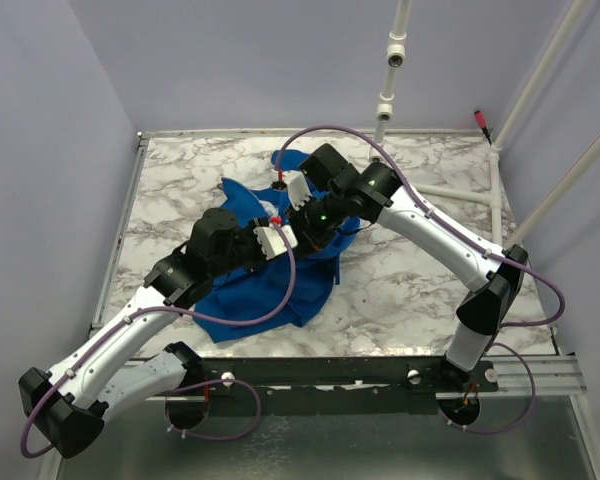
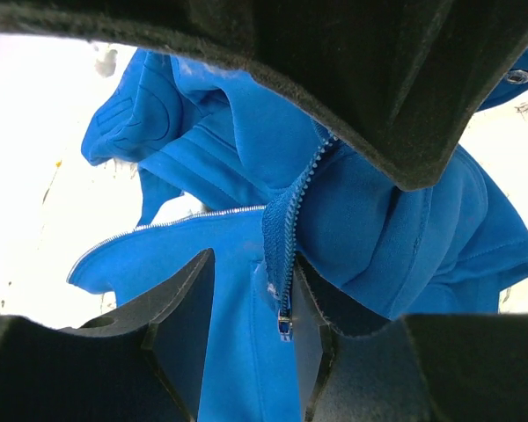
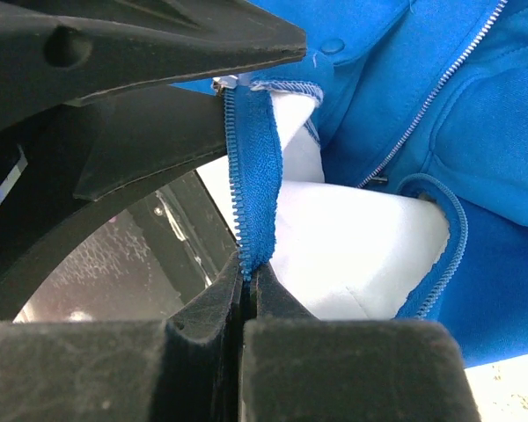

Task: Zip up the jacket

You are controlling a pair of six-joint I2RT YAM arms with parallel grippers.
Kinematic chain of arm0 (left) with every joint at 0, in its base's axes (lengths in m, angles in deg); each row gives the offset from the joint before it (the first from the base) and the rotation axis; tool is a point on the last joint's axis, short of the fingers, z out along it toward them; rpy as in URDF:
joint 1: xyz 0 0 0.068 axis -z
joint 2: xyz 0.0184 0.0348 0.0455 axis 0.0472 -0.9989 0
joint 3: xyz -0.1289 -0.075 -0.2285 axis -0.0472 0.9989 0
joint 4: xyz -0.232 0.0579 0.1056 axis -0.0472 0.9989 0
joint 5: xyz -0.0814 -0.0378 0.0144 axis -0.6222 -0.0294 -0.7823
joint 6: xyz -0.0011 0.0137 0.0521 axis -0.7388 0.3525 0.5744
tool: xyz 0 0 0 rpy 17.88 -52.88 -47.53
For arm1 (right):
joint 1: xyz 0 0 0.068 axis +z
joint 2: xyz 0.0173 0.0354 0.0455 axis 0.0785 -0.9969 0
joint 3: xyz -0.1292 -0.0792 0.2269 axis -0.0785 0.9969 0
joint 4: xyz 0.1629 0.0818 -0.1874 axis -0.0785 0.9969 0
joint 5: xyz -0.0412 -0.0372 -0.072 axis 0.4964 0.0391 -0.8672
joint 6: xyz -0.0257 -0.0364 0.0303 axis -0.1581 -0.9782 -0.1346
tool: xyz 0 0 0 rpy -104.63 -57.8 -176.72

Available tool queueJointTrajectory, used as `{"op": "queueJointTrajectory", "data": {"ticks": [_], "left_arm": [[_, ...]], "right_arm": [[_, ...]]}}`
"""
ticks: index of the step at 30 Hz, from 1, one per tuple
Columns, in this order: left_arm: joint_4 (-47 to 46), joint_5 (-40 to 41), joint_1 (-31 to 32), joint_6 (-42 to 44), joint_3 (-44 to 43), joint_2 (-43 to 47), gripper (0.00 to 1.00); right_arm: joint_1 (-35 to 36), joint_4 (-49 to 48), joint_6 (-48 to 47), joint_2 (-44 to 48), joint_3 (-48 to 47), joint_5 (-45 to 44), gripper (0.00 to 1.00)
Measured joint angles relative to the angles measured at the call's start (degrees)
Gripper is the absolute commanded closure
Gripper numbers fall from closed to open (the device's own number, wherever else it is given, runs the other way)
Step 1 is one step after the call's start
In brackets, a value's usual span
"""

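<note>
The blue jacket lies crumpled in the middle of the marbled table, with both arms reaching over it. My right gripper is shut on the end of one blue zipper tape and holds it up taut beside the pale lining. My left gripper is open just below. The same zipper tape's lower end lies against the inner face of its right finger, with blue fabric filling the gap. The silver teeth of a zipper row run across the jacket's front.
The marbled tabletop is ringed by a metal frame, with a rail along the near edge. White pipes rise at the back right. Purple cables loop off both arms. A dark part of the other arm looms over the left wrist view.
</note>
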Motion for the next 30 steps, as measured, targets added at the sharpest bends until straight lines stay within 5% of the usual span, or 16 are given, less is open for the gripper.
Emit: {"op": "queueJointTrajectory", "data": {"ticks": [7, 17, 30], "left_arm": [[-0.74, -0.24, 0.00, -0.90, 0.00, -0.72, 0.62], [-3.37, -0.52, 0.00, -2.29, 0.13, -0.42, 0.99], [-1.25, -5.25, 0.00, -7.15, -4.00, 0.66, 1.00]], "right_arm": [[0.00, -0.33, -0.72, 0.02, 0.00, 1.46, 0.99], [-0.07, -3.30, -0.98, 1.88, 2.78, 3.30, 0.99], [-2.45, -14.21, -2.45, 11.13, 13.14, 2.91, 0.99]]}}
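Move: The jacket's loose zipper tape, metal pin at its end, hangs between the left hand's half-open fingers, roughly 1 cm back and 1 cm right of their middle. The zipper pull on the other front edge sits some 6 cm ahead, 1 cm right and 6 cm lower. From the right hand, already pinching the tape, that pin end is about 5 cm left and 1 cm back; a white lining fold lies 4 cm ahead, 1 cm left and 4 cm below. The zipper tape's pin end is pinched as the left fingers, nearly still at first, shut fully on it; the left hand then lifts it about 4 cm, drifting right and a little back. The right hand keeps its hold farther along the same tape and in the second half rises some 2.5 cm, tilting its fingertips up and leftward by around 15 degrees. ##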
